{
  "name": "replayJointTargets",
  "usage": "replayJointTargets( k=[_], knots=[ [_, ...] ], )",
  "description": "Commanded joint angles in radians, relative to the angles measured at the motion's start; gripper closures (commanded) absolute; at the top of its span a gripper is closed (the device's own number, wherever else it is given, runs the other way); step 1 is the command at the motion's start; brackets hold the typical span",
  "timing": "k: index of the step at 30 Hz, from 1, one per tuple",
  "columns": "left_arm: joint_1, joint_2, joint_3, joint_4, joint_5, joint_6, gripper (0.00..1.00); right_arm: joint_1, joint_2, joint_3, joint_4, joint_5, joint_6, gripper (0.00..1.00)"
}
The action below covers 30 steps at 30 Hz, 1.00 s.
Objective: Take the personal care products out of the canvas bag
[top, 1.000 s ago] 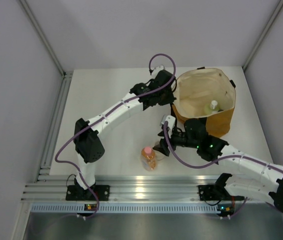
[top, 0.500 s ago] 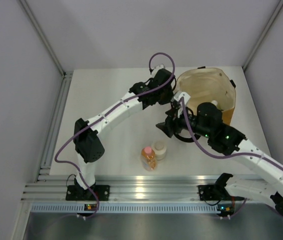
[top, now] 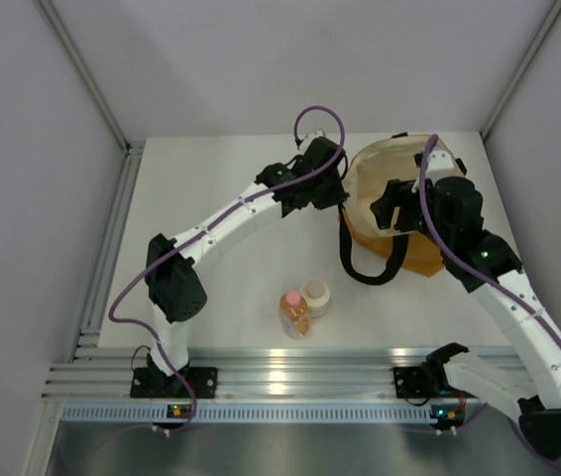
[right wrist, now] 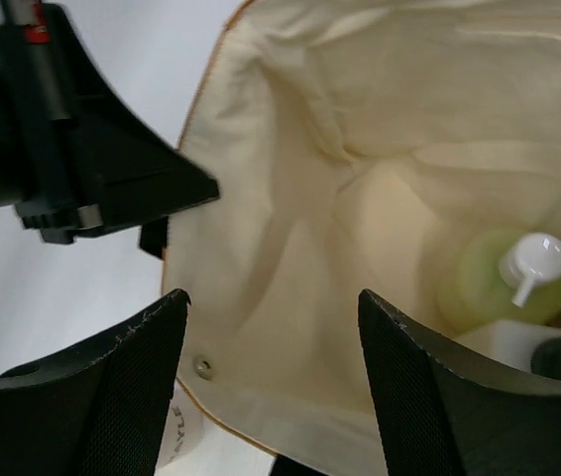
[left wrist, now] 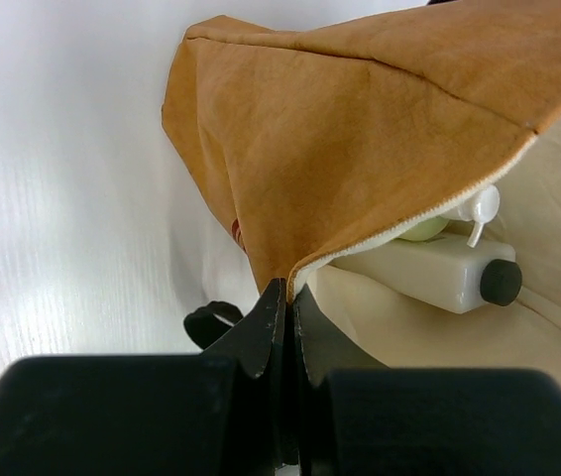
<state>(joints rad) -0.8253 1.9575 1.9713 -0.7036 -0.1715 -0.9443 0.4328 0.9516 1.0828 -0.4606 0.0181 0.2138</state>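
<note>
The canvas bag (top: 358, 174) stands at the back right with its mouth open. My left gripper (left wrist: 288, 286) is shut on the bag's left rim (left wrist: 360, 248) and holds it up. My right gripper (right wrist: 273, 295) hovers open over the bag's mouth, nothing between its fingers. Inside the bag lie a pale green bottle (right wrist: 487, 288) with a white cap and a white squarish bottle (left wrist: 429, 268) with a dark cap (left wrist: 500, 282). Outside the bag, an orange bottle with a pink cap (top: 293, 315) and a cream round jar (top: 315, 296) stand together near the table's front.
A black loop handle (top: 368, 270) of the bag hangs forward onto the table. The left arm (top: 231, 218) stretches diagonally across the table's middle. Grey walls close in at the left, right and back.
My right gripper let go of the cream jar beside the orange bottle, opened wider, and swung back and up to above the bag's mouth. The left gripper stayed shut on the rim.
</note>
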Motion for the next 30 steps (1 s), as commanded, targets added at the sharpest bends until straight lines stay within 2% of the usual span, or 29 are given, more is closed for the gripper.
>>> replayJointTargets(
  k=[1,5,21,30],
  knots=[
    [0.002,-0.039,-0.032,0.007,0.000,-0.004,1.00,-0.052,-0.005,0.022,-0.070,0.091,0.102,0.33],
    [0.002,-0.052,-0.054,0.007,-0.023,-0.005,1.00,-0.083,-0.013,-0.007,-0.076,0.170,0.139,0.34],
    [-0.032,-0.082,-0.114,0.010,-0.079,-0.063,1.00,-0.092,-0.043,-0.214,-0.084,0.273,0.131,0.34],
    [-0.046,-0.089,-0.144,0.007,-0.120,-0.082,1.00,-0.108,0.036,-0.218,-0.050,0.313,0.079,0.32]
  ],
)
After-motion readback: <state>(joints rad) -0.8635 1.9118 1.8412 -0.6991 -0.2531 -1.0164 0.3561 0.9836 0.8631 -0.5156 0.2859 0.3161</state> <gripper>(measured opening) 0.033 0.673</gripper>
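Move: The white bottle with the dark cap, inside the bag, lies about 15 cm to the right of the open right hand, 3 cm ahead and some 20 cm below. The green pump bottle stands beside it, roughly 7 cm ahead, 12 cm right and 21 cm below the right hand. The pinched left rim is about 6 cm ahead, 8 cm left and 6 cm below that hand. From the left hand, the dark-capped bottle lies about 22 cm right, 3 cm back and 14 cm below. The empty right hand swings about 7 cm to the right over the bag's mouth, then sinks some 11 cm into it towards the dark-capped bottle and the green pump bottle, turning about 20 degrees clockwise and tipping its wide-open fingers further down. The left hand keeps its shut pinch on the bag's left rim, letting it down about 3 cm and drawing it a couple of centimetres back towards the bases. ##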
